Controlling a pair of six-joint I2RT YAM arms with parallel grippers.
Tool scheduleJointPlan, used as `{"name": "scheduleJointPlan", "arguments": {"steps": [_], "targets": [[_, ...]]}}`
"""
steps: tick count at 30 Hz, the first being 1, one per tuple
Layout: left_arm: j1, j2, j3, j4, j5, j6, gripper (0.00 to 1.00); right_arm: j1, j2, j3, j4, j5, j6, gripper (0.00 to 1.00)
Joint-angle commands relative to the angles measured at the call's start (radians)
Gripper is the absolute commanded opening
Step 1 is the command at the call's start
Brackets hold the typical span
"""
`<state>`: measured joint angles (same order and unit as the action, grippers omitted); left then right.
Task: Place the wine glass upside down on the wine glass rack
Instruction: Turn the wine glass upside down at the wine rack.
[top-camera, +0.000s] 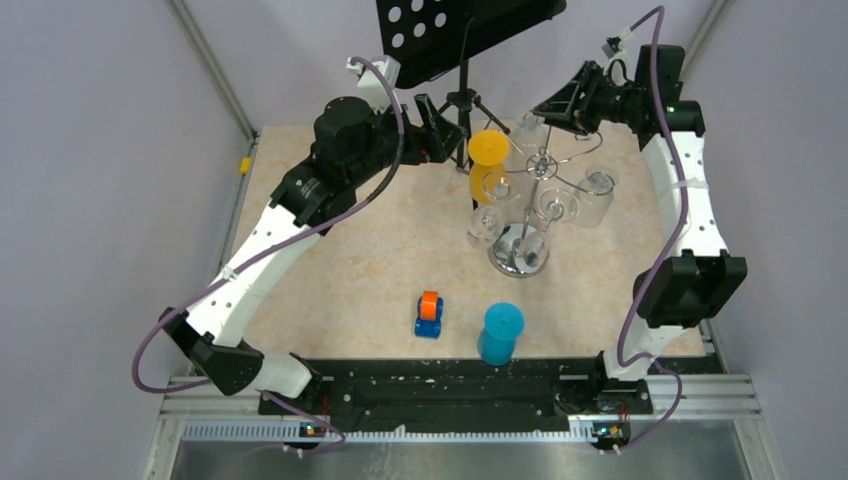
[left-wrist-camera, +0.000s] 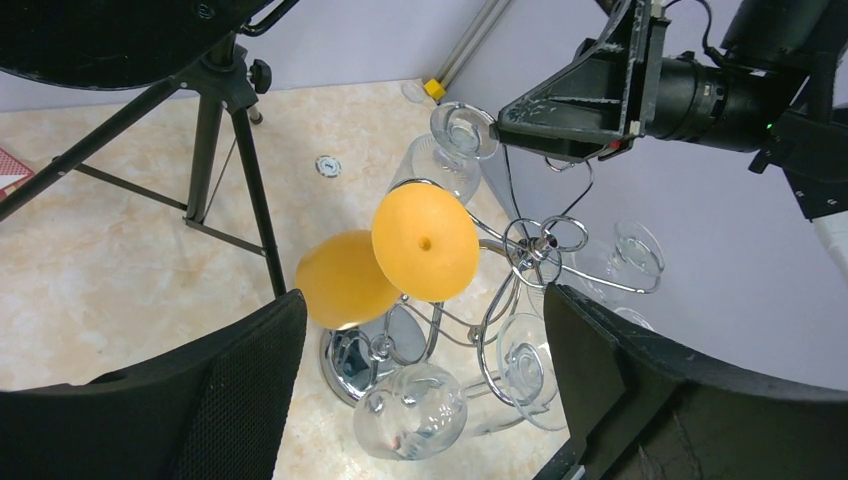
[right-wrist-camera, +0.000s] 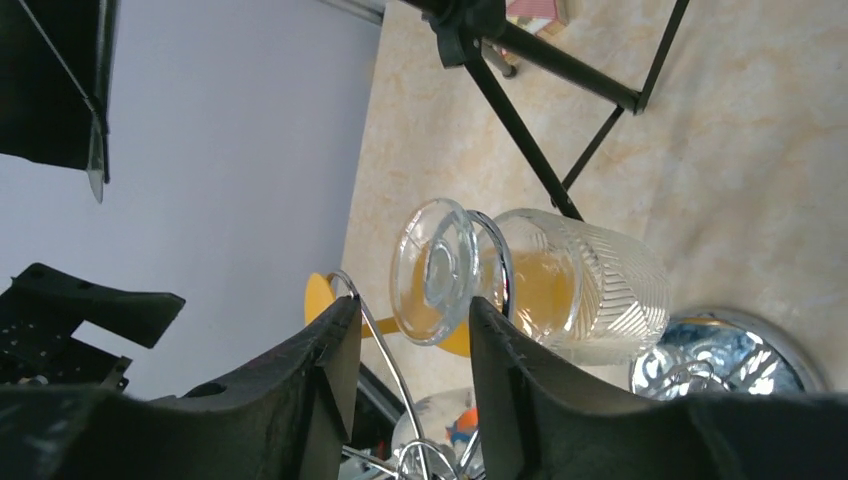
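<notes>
The chrome wine glass rack (top-camera: 541, 166) stands at the back right of the table on its round base (top-camera: 519, 256). A clear ribbed wine glass (right-wrist-camera: 585, 285) hangs upside down from one hook, its foot (right-wrist-camera: 437, 270) just beyond my right gripper (right-wrist-camera: 410, 315), whose jaws stand apart and hold nothing. From above, that glass (top-camera: 530, 128) is at the rack's far side beside the right gripper (top-camera: 545, 108). My left gripper (top-camera: 437, 130) is open wide, left of the rack, facing a hanging orange glass (left-wrist-camera: 425, 240). In the left wrist view the rack (left-wrist-camera: 545, 245) sits between its fingers (left-wrist-camera: 250, 390).
Other clear glasses (top-camera: 595, 195) (top-camera: 485, 222) hang on the rack. A black tripod music stand (top-camera: 465, 30) rises behind it, its legs (left-wrist-camera: 215, 150) close to the left gripper. A blue cup (top-camera: 500, 333) and a small orange-and-blue toy (top-camera: 430, 313) sit near the front edge.
</notes>
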<state>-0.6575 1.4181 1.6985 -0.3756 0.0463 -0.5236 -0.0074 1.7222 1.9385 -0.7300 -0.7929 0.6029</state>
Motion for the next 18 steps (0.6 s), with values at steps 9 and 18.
{"name": "scheduleJointPlan", "arguments": {"steps": [9, 18], "targets": [[-0.003, -0.011, 0.04, 0.023, -0.022, 0.019, 0.91, 0.001, -0.08, 0.147, -0.026, 0.131, -0.05, 0.63], [-0.001, -0.042, -0.006, -0.001, -0.037, 0.054, 0.96, 0.001, -0.239, 0.032, 0.08, 0.292, -0.127, 0.78]]}}
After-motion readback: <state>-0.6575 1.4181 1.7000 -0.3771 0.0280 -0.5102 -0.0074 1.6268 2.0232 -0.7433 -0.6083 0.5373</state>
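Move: The wine glass already hangs upside down on the rack's far hook: its foot is at the right fingertips, its middle roughly 3 cm left, 1 cm ahead and 8 cm below. From that hand the rack's hub is 5 cm back, level sideways and 5 cm lower, the yellow goblet 9 cm left, 4 back and 9 below, and the empty curled hook 8 cm right, 3 back, 2 below. From the idle left hand the glass lies some 8 cm ahead, 14 right, 15 below. The right hand, its fingers already partly open around the upturned foot, spreads them to roughly three quarters and lifts off it, rising about 5.5 cm and easing some 2.5 cm to the right, away from the glass. As it climbs, gathering speed towards the end, the fingers tip up by roughly 10 degrees and swing a little clockwise. ##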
